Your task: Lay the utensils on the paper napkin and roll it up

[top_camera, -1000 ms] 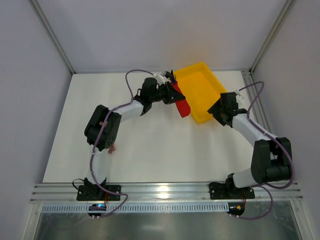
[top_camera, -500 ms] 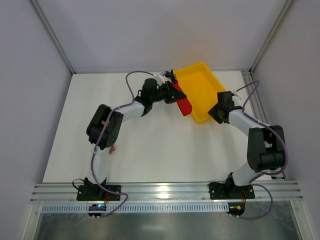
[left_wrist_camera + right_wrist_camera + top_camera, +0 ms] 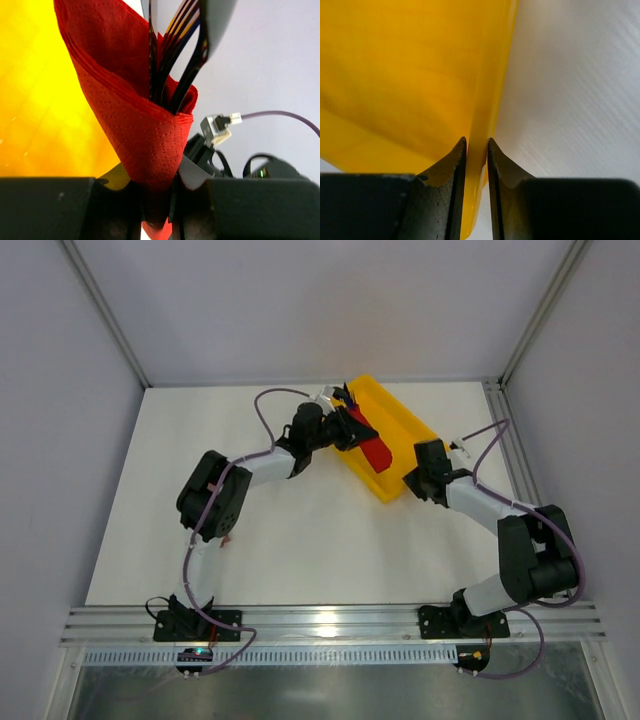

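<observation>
The paper napkin (image 3: 135,125) is a red roll, and the dark slender utensils (image 3: 186,60) stick out of its open end. My left gripper (image 3: 159,186) is shut on the narrow end of that roll. From above, the left gripper (image 3: 350,426) holds the napkin (image 3: 376,456) over the yellow tray (image 3: 405,425). My right gripper (image 3: 476,144) is shut on the tray's thin rim (image 3: 490,90), one finger on each side. In the top view the right gripper (image 3: 412,473) sits at the tray's near right side.
The yellow tray lies slanted at the back right of the white table (image 3: 300,530). A small brownish-red block (image 3: 225,538) lies by the left arm's elbow. An aluminium rail (image 3: 330,622) runs along the near edge, and grey walls close the sides.
My right gripper has closed on the tray's rim and moved left, and the tray has swung and tilted with it. The left gripper has kept hold of the napkin roll and shifted slightly right.
</observation>
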Action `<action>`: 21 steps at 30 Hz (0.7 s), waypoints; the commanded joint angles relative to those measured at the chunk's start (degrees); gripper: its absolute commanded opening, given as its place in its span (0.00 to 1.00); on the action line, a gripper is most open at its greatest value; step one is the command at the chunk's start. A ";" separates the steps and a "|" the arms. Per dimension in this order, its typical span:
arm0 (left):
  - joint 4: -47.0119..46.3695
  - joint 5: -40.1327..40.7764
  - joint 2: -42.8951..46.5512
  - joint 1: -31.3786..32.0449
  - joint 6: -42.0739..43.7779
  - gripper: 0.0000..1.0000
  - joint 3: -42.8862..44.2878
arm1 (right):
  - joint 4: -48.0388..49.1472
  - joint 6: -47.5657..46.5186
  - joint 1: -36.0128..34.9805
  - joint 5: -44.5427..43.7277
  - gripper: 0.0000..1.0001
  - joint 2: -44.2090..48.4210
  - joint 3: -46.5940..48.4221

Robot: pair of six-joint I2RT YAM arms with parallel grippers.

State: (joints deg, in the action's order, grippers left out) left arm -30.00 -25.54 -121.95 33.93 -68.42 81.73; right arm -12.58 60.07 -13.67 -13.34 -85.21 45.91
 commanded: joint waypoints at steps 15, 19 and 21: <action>9.86 11.12 -0.83 1.05 2.41 0.00 -1.40 | -7.28 20.79 -20.34 -15.04 0.04 4.97 -5.04; 13.47 11.48 -1.36 0.43 2.68 0.00 -1.31 | -7.46 20.52 -20.52 -15.22 0.04 5.14 -4.69; 15.31 11.30 -1.88 -0.09 2.77 0.00 -0.79 | -7.55 20.43 -20.52 -15.22 0.04 5.32 -4.34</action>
State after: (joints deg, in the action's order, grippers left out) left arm -15.97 -15.46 -123.50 34.81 -66.96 79.77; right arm -16.32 79.44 -33.82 -25.74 -80.99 41.52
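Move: Already pinching the tray's near rim, the right hand has the tray's middle about 11 cm ahead and 7 cm to its left; the napkin roll hangs some 5 cm ahead, 11 cm left and 10 cm higher. The left hand holds that roll above the tray's left part, with the tray's middle roughly 6 cm ahead, 7 cm to its right and 15 cm below, and the right gripper some 7 cm back, 13 cm right and 12 cm below. Dragging the yellow tray by its rim, the right hand keeps its pinch and slides about 7.5 cm left and 5 cm back at a level height, bringing the tray under the roll, then stays put. The left hand keeps hold of the roll and sinks some 9 cm towards the tray floor, easing about 2 cm left late on as its fingers tip further down by about 15 degrees. ##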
